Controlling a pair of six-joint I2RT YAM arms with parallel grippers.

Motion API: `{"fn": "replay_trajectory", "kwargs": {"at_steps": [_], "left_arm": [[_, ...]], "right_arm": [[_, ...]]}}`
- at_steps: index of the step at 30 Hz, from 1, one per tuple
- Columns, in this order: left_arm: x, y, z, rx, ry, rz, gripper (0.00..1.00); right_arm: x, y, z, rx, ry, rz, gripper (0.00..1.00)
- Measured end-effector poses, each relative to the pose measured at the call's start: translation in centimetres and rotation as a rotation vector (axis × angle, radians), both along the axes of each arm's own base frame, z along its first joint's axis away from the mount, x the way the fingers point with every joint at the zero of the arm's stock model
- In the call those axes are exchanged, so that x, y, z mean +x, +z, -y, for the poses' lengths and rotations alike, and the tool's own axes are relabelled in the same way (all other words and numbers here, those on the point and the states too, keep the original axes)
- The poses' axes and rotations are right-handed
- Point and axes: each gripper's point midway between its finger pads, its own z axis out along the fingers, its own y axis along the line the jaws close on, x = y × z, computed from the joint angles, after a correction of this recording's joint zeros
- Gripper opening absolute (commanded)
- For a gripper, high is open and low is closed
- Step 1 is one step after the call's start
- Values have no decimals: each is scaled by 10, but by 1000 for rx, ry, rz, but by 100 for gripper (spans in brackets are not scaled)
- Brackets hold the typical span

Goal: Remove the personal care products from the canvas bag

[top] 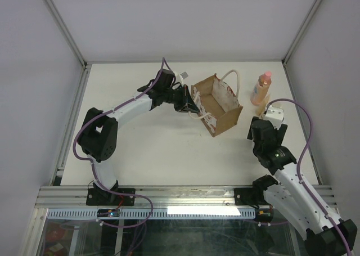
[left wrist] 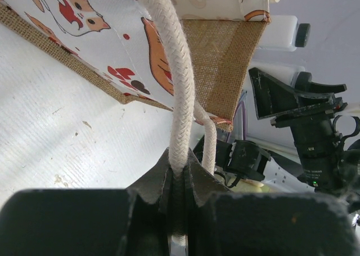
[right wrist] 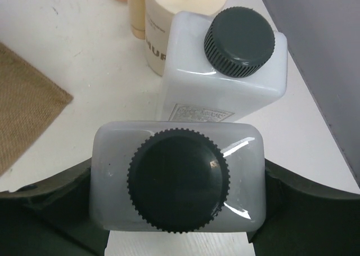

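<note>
The canvas bag (top: 218,105) stands mid-table, open, tilted; no bottle shows in its pale inside. My left gripper (top: 188,102) is shut on its cream rope handle (left wrist: 179,98) on the printed side (left wrist: 107,36). My right gripper (right wrist: 179,211) is shut on a white squarish bottle with a dark cap (right wrist: 179,180), right of the bag (top: 274,113). A second white bottle (right wrist: 225,70), the cream bottle (right wrist: 180,8) and the peach-orange bottle (top: 261,87) stand just beyond it.
The grey enclosure wall (top: 332,87) rises close on the right of the bottles. A burlap corner of the bag (right wrist: 22,98) lies left of my right gripper. The right arm (left wrist: 315,132) shows beyond the bag in the left wrist view.
</note>
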Motion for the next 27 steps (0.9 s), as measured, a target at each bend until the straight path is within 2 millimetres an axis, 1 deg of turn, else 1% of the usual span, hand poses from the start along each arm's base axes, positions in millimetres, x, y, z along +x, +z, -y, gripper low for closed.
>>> {"fn": "replay_trajectory", "kwargs": {"at_steps": [4,10,11,13,17,19,20,22,24,27], "left_arm": [[0,0,0,0,1,-3,0],[0,0,0,-2,4,-8,0],[0,0,0,-2,4,-8,0],[0,0,0,-2,4,-8,0],[0,0,0,-2,4,-9,2],[0,0,0,-2,4,-9,5],[0,0,0,-2,4,-8,8],[0,0,0,-2,4,-8,19],[0,0,0,-2,4,-9,29],[0,0,0,-1,5,-8,44]], "right_arm": [[8,-6,4,25,-46,57,0],[10,-13,8,64,-100,93,0],[9,-14,9,68,-108,93,2],[8,-18,10,77,-126,95,14],[6,-20,13,97,-161,108,30],[5,-21,14,107,-172,115,42],[5,-21,14,110,-176,117,48],[5,-21,15,116,-186,123,57],[4,-21,16,120,-202,128,73],[4,-21,17,125,-215,130,92]]}}
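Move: My right hand holds a white bottle upright. Its spot on the table is almost straight below, 2 cm right and about 14 cm beneath my pads. The standing white bottle is 5 cm ahead and 6 cm right; behind it a cream bottle is 13 cm ahead and 7 cm right, the bag 15 cm ahead and 20 cm left. My left hand pinches the bag's rope handle, the bag's middle roughly 11 cm right and 2 cm ahead. I ease the held bottle down about 2 cm and slightly right with my right hand, turning it some 10 degrees clockwise to square up with the standing white bottle just beyond, then stop there with the pads still around it. Only at the end, without moving, my left hand opens its fingers partway and frees the bag's handle. ##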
